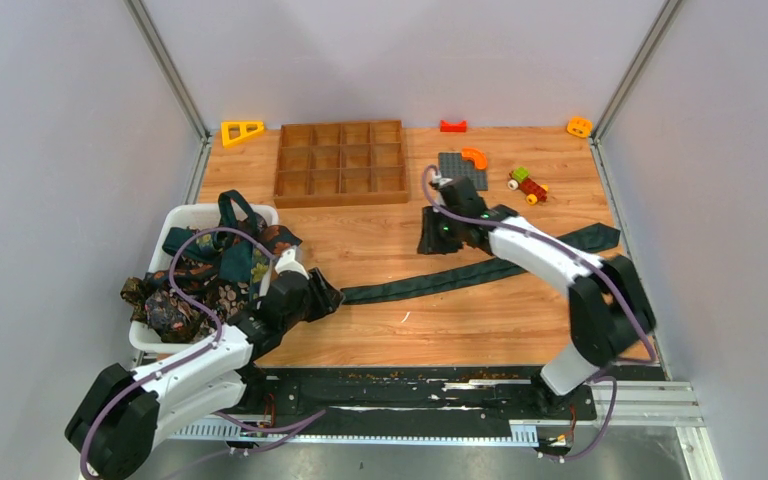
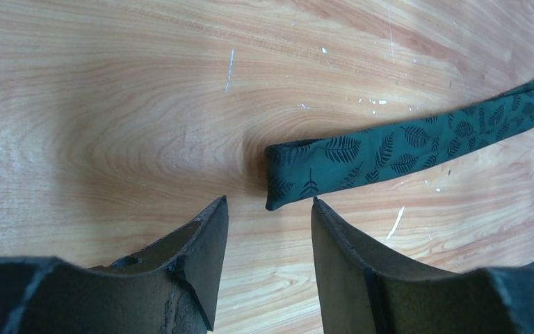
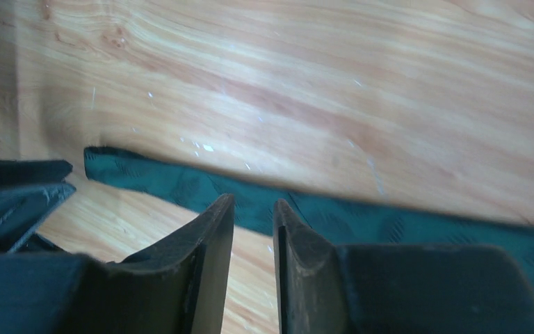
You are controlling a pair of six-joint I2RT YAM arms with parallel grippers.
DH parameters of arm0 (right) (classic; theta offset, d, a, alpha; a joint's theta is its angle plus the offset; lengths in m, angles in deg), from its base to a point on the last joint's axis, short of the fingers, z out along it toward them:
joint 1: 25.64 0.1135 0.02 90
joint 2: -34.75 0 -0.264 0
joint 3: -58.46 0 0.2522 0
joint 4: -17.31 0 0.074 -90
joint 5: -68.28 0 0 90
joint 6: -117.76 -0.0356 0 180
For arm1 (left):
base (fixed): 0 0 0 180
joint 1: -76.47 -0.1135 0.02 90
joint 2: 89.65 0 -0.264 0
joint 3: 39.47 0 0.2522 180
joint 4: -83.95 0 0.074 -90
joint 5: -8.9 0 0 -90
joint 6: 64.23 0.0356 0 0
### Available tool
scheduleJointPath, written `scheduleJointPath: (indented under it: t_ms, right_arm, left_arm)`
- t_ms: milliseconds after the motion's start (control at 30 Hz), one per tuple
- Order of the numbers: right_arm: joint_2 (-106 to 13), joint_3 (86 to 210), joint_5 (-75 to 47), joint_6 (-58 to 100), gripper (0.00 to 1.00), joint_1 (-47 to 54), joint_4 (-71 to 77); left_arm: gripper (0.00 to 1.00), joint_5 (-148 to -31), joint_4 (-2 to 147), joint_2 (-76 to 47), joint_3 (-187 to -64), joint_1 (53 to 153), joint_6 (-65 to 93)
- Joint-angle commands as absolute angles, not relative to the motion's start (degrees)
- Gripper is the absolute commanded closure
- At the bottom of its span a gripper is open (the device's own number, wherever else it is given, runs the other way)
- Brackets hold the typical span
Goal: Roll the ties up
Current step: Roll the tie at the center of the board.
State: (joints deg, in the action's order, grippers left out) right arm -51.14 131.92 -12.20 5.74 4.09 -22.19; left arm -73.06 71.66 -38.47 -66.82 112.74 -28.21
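A long dark green tie with a leaf print lies flat across the wooden table, running from left of centre up to the right. Its narrow end sits just ahead of my left gripper, which is open with nothing between the fingers. My right gripper hovers beyond the tie's middle. Its jaws are open by a narrow gap with the tie showing below between them, and it passes behind the fingertips. Several more patterned ties are heaped in a white basket at the left.
A wooden compartment tray stands at the back centre. Small toys lie along the back: a yellow triangle, a red brick, an orange piece, a grey plate and a toy car.
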Motion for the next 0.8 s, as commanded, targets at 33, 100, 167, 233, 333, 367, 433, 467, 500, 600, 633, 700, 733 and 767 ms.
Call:
scheduleJointPath:
  t_ms: [33, 100, 167, 233, 333, 367, 433, 467, 500, 600, 633, 700, 733, 767]
  right_arm:
    - [-66.1, 145.3, -14.3, 6.0, 0.78, 9.1, -27.7]
    - [-69.8, 148.3, -15.0, 6.1, 0.81, 9.5, -29.1]
    - [-72.7, 150.0, -15.4, 6.1, 0.84, 9.6, -31.0]
    - [-73.9, 150.2, -16.0, 5.9, 0.86, 10.0, -32.3]
    - [-73.1, 148.5, -16.9, 5.3, 0.88, 11.0, -32.6]
    - [-72.6, 147.8, -17.4, 5.1, 0.88, 11.4, -32.7]
    - [-71.5, 146.3, -17.7, 4.7, 0.88, 12.1, -32.7]
    - [-71.1, 145.6, -17.7, 4.4, 0.88, 12.4, -32.6]
    - [-70.7, 144.8, -17.6, 4.3, 0.89, 12.7, -32.4]
    - [-70.0, 143.0, -17.5, 3.8, 0.89, 13.3, -31.9]
    - [-70.0, 142.5, -17.5, 3.7, 0.89, 13.4, -32.0]
    - [-69.7, 142.2, -18.5, 3.5, 0.91, 13.8, -32.4]
    - [-69.2, 142.0, -19.1, 3.3, 0.91, 14.0, -32.4]
    - [-68.8, 141.9, -19.4, 3.3, 0.91, 14.1, -32.4]
  left_arm:
    - [0.46, -72.0, 71.3, -41.0, -66.0, 112.5, -28.6]
    - [0.46, -71.9, 70.9, -41.6, -65.7, 112.5, -28.5]
    - [0.46, -71.9, 70.5, -42.1, -65.5, 112.6, -28.5]
    - [0.47, -71.8, 70.4, -42.4, -65.3, 112.5, -28.3]
    - [0.47, -71.4, 70.4, -42.5, -65.0, 112.5, -28.2]
    - [0.47, -71.3, 70.5, -42.4, -65.0, 112.5, -28.1]
    - [0.47, -71.3, 71.0, -42.1, -65.0, 112.6, -28.1]
    - [0.47, -71.3, 71.2, -41.8, -65.1, 112.5, -28.0]
    - [0.47, -71.4, 71.3, -41.7, -65.1, 112.5, -28.0]
    - [0.47, -71.4, 71.7, -41.1, -65.3, 112.5, -27.9]
    - [0.47, -71.5, 71.9, -40.9, -65.3, 112.5, -27.9]
    - [0.48, -71.6, 72.1, -40.8, -65.3, 112.5, -28.0]
    - [0.48, -71.7, 72.1, -40.8, -65.2, 112.5, -28.0]
    - [0.48, -71.7, 72.1, -40.8, -65.2, 112.5, -28.0]
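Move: The stretch of tie that the right hand goes for lies about 4 cm back, 3 cm to the left and 9 cm below it. The tie's left end is some 5 cm back and 19 cm left, a white scrap about 10 cm back and 7 cm left, and the grey plate roughly 21 cm ahead and 6 cm right. From the left hand, hovering by the tie's left end, the aimed-at stretch lies about 3 cm ahead, 17 cm right and 4 cm lower. Down by nearly 9 cm goes the right hand, first swinging about 5 cm left and a little forward, then curling back some 5 cm towards its base as it gets low. Its fingers close from partly open to almost shut and tip steeper; the fingertips come down on the tie's far edge and draw it back. ##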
